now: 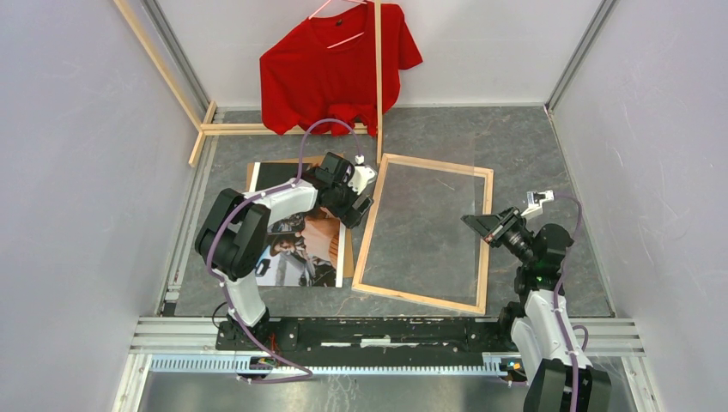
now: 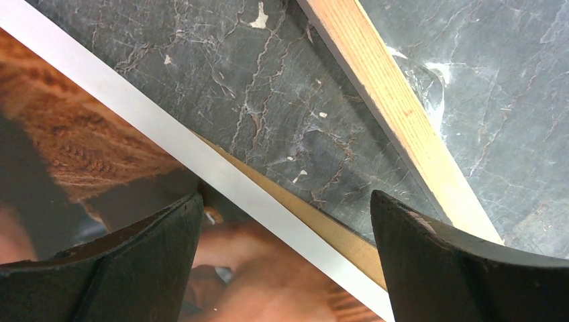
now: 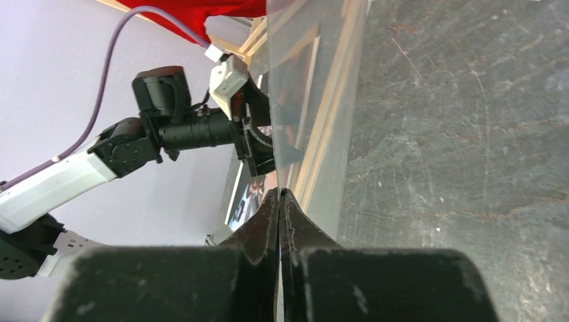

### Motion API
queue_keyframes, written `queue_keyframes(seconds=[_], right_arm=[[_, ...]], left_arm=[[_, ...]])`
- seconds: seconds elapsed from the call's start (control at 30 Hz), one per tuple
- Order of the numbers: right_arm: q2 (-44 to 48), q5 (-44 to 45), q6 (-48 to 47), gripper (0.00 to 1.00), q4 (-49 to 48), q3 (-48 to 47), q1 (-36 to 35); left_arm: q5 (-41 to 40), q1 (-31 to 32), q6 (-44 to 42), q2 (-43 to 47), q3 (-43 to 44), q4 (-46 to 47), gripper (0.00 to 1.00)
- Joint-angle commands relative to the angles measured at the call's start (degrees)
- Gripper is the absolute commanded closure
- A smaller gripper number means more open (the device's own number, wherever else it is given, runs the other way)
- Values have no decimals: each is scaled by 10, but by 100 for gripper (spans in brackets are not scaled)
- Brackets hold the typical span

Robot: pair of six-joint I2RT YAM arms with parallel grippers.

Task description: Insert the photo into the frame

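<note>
The photo [image 1: 296, 249] lies face up at the left of the table on a brown cardboard sheet [image 1: 251, 176]. The frame [image 1: 421, 297] lies flat to its right, pale wood side up. My left gripper [image 1: 354, 209] hovers open over the photo's right edge. In the left wrist view its jaws straddle the photo's white border [image 2: 168, 144] and the cardboard [image 2: 322, 225], with the frame's rail [image 2: 396, 114] just beyond. My right gripper [image 1: 471, 221] is shut on the edge of a clear sheet [image 3: 315, 80], held tilted up over the frame.
A red T-shirt [image 1: 335, 69] hangs on a pink hanger at the back, on a rack of pale wooden poles [image 1: 378, 77]. Grey walls close in left and right. A metal rail [image 1: 386, 330] runs along the near edge by the arm bases.
</note>
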State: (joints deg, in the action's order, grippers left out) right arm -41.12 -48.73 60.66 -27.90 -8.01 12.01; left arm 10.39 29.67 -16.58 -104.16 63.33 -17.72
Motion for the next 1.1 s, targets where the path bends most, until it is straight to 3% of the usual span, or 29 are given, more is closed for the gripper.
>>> queue_keyframes(seconds=[0.0, 0.13, 0.73, 0.83, 0.97, 1.07], right_arm=[[4, 23, -79, 100, 99, -32, 0], [-1, 60, -171, 100, 199, -66, 0], [-25, 95, -226, 99, 259, -87, 0], [-32, 109, -248, 94, 277, -94, 0], [-44, 126, -282, 79, 319, -104, -1], [-47, 143, -304, 53, 338, -114, 1]], left_arm=[[3, 5, -6, -12, -5, -6, 0], [-3, 7, -9, -10, -8, -6, 0], [-7, 8, -13, -6, -13, -4, 0], [-6, 8, -13, -4, -14, -4, 0], [-7, 8, -13, -4, -13, -4, 0], [-7, 8, -13, -4, -14, -4, 0]])
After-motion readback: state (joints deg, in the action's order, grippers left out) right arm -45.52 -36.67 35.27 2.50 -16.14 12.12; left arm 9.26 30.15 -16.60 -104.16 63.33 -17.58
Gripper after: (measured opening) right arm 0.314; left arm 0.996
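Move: My right hand keeps its pinch on the edge of the clear sheet, held up over the frame. The frame's middle lies about 4 cm ahead, 6 cm to the left and some 17 cm below. The frame's right rail is roughly 7 cm to this hand's right and 2 cm ahead, its left rail about 19 cm left and 6 cm ahead. From my idle left hand, the frame's middle is some 15 cm right, 4 cm back and 2 cm lower. I lower the pinched edge of the clear sheet with my right hand, sinking about 7 cm towards the frame while easing back some 3 cm to the right, towards the right rail. The fingers tip downward and the hand rolls its left side down, about 20 degrees in all; only near the end do the fingers start to part around the sheet's edge, to about a third open. ##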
